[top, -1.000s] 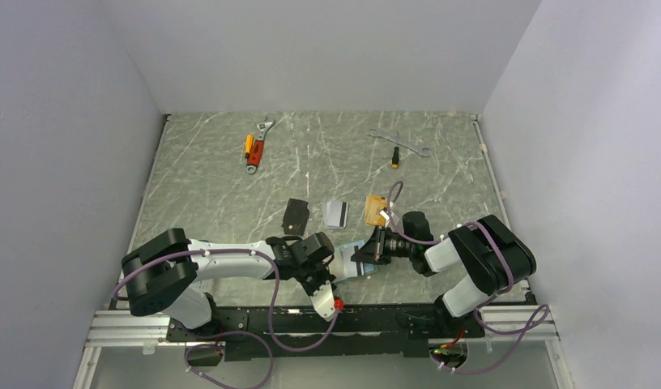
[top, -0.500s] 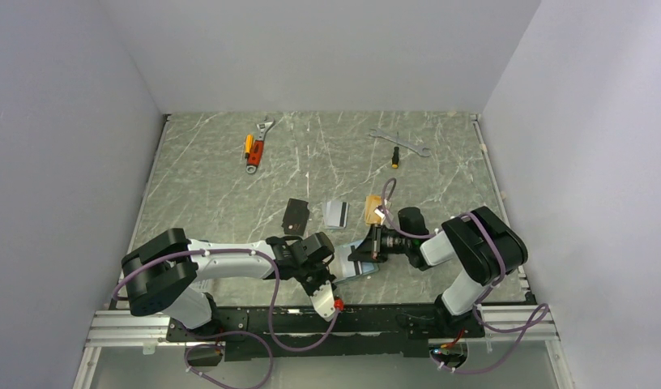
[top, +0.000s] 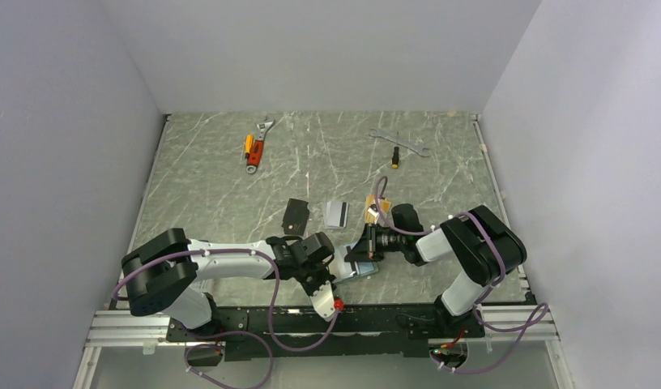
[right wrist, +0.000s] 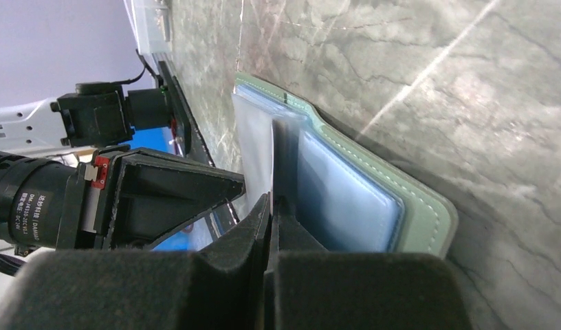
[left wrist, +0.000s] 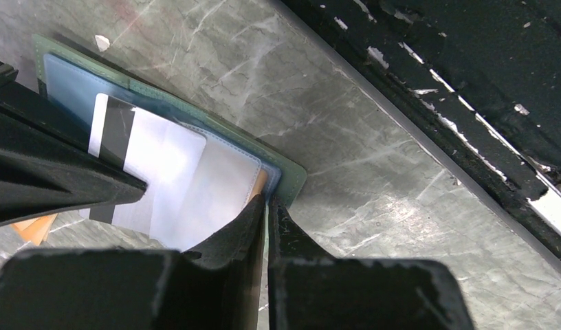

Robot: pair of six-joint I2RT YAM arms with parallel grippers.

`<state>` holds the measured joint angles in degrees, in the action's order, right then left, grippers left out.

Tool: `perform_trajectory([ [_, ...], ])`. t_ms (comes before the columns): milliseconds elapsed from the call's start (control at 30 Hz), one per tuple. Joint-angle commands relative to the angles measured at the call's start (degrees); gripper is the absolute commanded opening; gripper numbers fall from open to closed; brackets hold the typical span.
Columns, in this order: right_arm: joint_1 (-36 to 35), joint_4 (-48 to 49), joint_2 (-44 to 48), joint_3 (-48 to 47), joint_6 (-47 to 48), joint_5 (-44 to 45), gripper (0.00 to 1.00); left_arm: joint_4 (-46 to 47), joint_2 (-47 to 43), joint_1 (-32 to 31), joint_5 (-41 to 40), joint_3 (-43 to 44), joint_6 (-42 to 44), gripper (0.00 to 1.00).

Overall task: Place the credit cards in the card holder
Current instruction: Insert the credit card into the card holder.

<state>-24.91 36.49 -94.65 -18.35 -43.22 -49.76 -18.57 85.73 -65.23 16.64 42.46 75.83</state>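
The card holder (top: 358,267) lies open near the table's front edge, sage-green outside (left wrist: 291,175) and pale blue inside (right wrist: 346,185). My left gripper (left wrist: 266,201) is shut on its near corner. My right gripper (right wrist: 271,199) is shut on a silver-grey credit card with a dark stripe (left wrist: 161,158), which sits partly inside the holder's pocket. In the top view the right gripper (top: 366,253) meets the left gripper (top: 341,271) over the holder. On the table behind lie a black card (top: 296,215), a silver card (top: 336,212) and an orange card (top: 373,207), half hidden by the right arm.
An orange-handled adjustable wrench (top: 258,146) lies far left. A grey wrench (top: 400,142) and a small screwdriver (top: 394,158) lie far right. The black base rail (left wrist: 470,103) runs just beside the holder at the table's near edge.
The right arm has slid left toward the holder with the silver card, now covering more of the orange card. The left arm has not moved.
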Motion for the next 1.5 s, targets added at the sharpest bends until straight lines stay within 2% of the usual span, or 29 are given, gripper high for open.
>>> perform_trajectory([
  [0,-1.5,-6.1,0.2,-2.1,4.9,1.8,0.0,-2.4,-0.5,-0.5,1.2,1.6,0.6,0.11],
  [167,-1.9,-9.0,0.5,-2.8,6.0,3.8,0.0,-2.6,-0.6,-0.5,0.8,1.6,0.7,0.11],
  [300,-2.7,-14.2,2.3,-3.7,7.4,8.4,0.23,-2.7,-0.6,-0.5,1.0,1.7,0.6,0.11],
  [400,-2.9,-17.1,6.4,-3.0,7.3,12.6,0.44,-2.8,-0.7,-0.5,0.9,1.6,0.6,0.11],
  [500,-2.9,-17.1,8.7,-2.0,6.7,13.9,0.53,-2.7,-0.7,-0.5,1.1,1.5,0.6,0.11],
  [667,-4.2,-17.7,8.3,-2.1,6.4,15.6,0.58,-3.2,-0.7,-0.5,1.0,1.7,0.3,0.11],
  [933,-10.9,-29.5,11.3,-6.2,7.8,28.3,0.62,-3.2,-0.8,-0.5,0.8,2.2,-0.5,0.1],
  [1467,-18.8,-40.1,14.0,-9.1,5.7,42.1,0.66,-0.2,-1.9,-0.5,-1.0,1.1,-2.2,0.09],
])
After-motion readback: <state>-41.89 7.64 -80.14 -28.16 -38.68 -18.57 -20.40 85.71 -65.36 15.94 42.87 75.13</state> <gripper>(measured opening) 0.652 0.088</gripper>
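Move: Just to the left of the right hand, which still grips the striped white card by its outer edge, lies the middle of the holder's left pocket, about 3 cm left, 1 cm back and slightly below. The white card pile is some 11 cm ahead and 4 cm left, the yellow cards 12 cm ahead and 6 cm right, the black cards 10 cm ahead and 14 cm left. From the left hand the pocket's middle is about 4 cm right and 2 cm ahead. Carrying the card a last half centimetre left, the right hand spreads its fingers wide and frees the edge, rising about 1 cm. Still open, it moves roughly 1.5 cm farther left over the pocket while its fingertips tip some 20 degrees more steeply down, ending astride the striped edge with one finger close to its right side. The left fingers stay nearly shut on the holder's left edge. ##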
